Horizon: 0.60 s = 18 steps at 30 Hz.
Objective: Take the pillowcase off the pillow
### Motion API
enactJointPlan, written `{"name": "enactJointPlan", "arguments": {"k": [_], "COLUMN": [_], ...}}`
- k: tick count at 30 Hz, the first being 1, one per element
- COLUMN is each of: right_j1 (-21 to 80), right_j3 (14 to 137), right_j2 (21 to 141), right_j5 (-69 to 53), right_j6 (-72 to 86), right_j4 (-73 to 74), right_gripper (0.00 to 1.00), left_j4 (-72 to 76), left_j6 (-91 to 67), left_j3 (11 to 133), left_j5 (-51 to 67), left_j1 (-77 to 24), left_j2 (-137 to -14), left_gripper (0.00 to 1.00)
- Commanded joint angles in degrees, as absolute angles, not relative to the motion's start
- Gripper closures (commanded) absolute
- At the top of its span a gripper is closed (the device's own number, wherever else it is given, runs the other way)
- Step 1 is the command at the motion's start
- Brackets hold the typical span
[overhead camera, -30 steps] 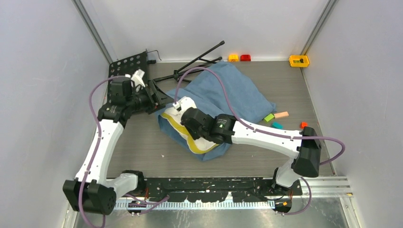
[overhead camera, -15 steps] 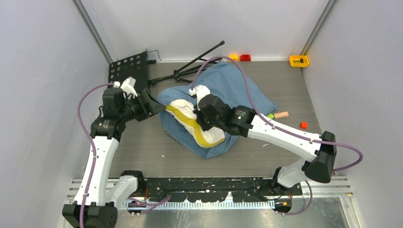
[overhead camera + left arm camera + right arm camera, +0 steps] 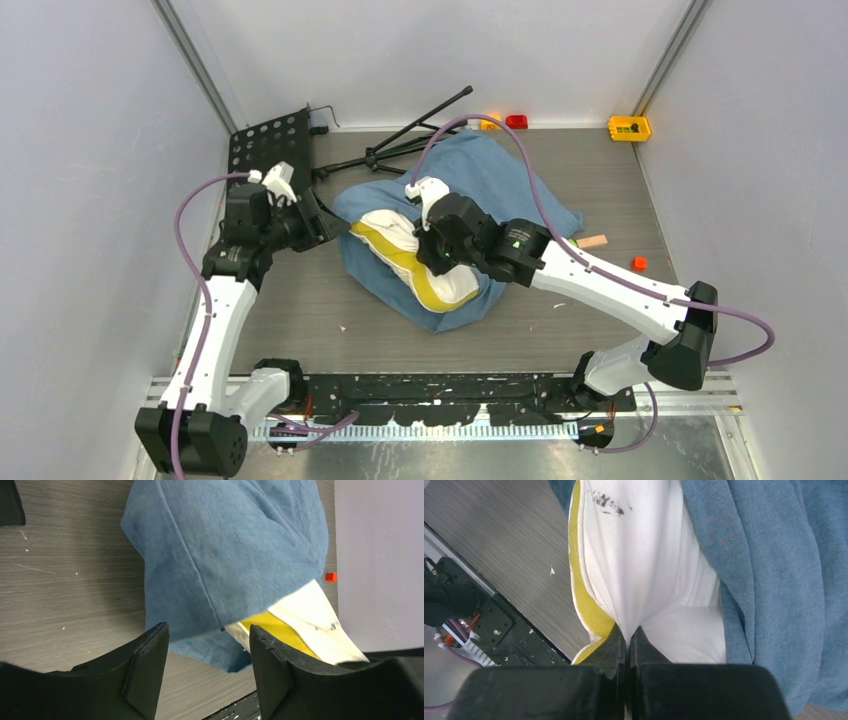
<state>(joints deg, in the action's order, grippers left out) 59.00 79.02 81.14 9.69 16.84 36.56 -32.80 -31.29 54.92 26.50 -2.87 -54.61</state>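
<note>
The dusty blue pillowcase [image 3: 500, 180] lies crumpled mid-table, still wrapped round the far part of the cream pillow [image 3: 392, 232]. The pillow's near end, with its yellow band, sticks out of the case's mouth. My right gripper [image 3: 432, 262] is shut on a pinch of the pillow's white fabric [image 3: 644, 555], jaws [image 3: 628, 632] tight together, with blue cloth [image 3: 764, 580] to the right. My left gripper [image 3: 335, 228] hovers open at the left edge of the bundle. In its wrist view the open gripper [image 3: 207, 635] frames a corner of blue cloth [image 3: 225, 550] beside the pillow [image 3: 310, 615], gripping nothing.
A black folded stand [image 3: 410, 135] and a perforated black plate [image 3: 270, 140] lie at the back left. Small blocks sit along the back wall: red [image 3: 516, 121] and yellow [image 3: 629, 127]. A tan stick [image 3: 592, 241] and an orange cube [image 3: 639, 263] lie to the right.
The right arm has swung right and back with the pillow in its grip, lifting and shifting the bundle. The left gripper has dropped slightly nearer and stays off the cloth.
</note>
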Motion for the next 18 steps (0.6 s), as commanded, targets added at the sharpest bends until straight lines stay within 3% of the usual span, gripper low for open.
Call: {"name": "enactJointPlan", "arguments": {"k": [1, 8, 13, 16, 18], "right_j1": [58.5, 58.1, 57.9, 57.7, 57.7], "right_j3": [82.4, 82.9, 82.9, 82.8, 82.7], "right_j2": [76.9, 76.1, 75.3, 74.9, 74.5], "right_j5": [8.7, 8.1, 7.8, 7.5, 7.2], "right_j6": [17.3, 17.0, 16.6, 16.2, 16.0], "right_j4": [34.6, 35.9, 37.1, 38.3, 39.0], "right_gripper": [1.00, 1.00, 1.00, 1.00, 1.00], "left_j4": [-26.5, -22.9, -23.3, -23.6, -24.3], "left_j6": [-32.0, -33.5, -32.7, -32.8, -32.6], "left_j3": [55.0, 54.8, 57.1, 59.2, 60.7], "left_j5": [26.0, 25.0, 20.8, 19.8, 19.3], "left_j1": [-2.9, -3.4, -3.4, -3.4, -3.4], "left_j2": [-56.7, -59.3, -60.4, -61.9, -63.4], "left_gripper": [0.39, 0.42, 0.66, 0.87, 0.93]}}
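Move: The pillowcase's hem hangs about 4 cm ahead of my left hand and 1 cm lower, just past the parted fingertips. The bared white-and-yellow pillow has its middle some 13 cm to the right of that hand, 6 cm nearer me and 5 cm lower. The tripod lies about 14 cm ahead and 3 cm right, roughly 18 cm down. From my right hand, already pinching the pillow, the hem is about 9 cm ahead and 14 cm left, roughly level. I push my half-open left hand forward about 4 cm onto the blue hem, sinking slightly, then shut its fingers so they pinch the hem between the tips, the wrist hardly turning. My right hand keeps its pinch on the white pillow cloth and eases away, some 1.5 cm to the right and a little up. ##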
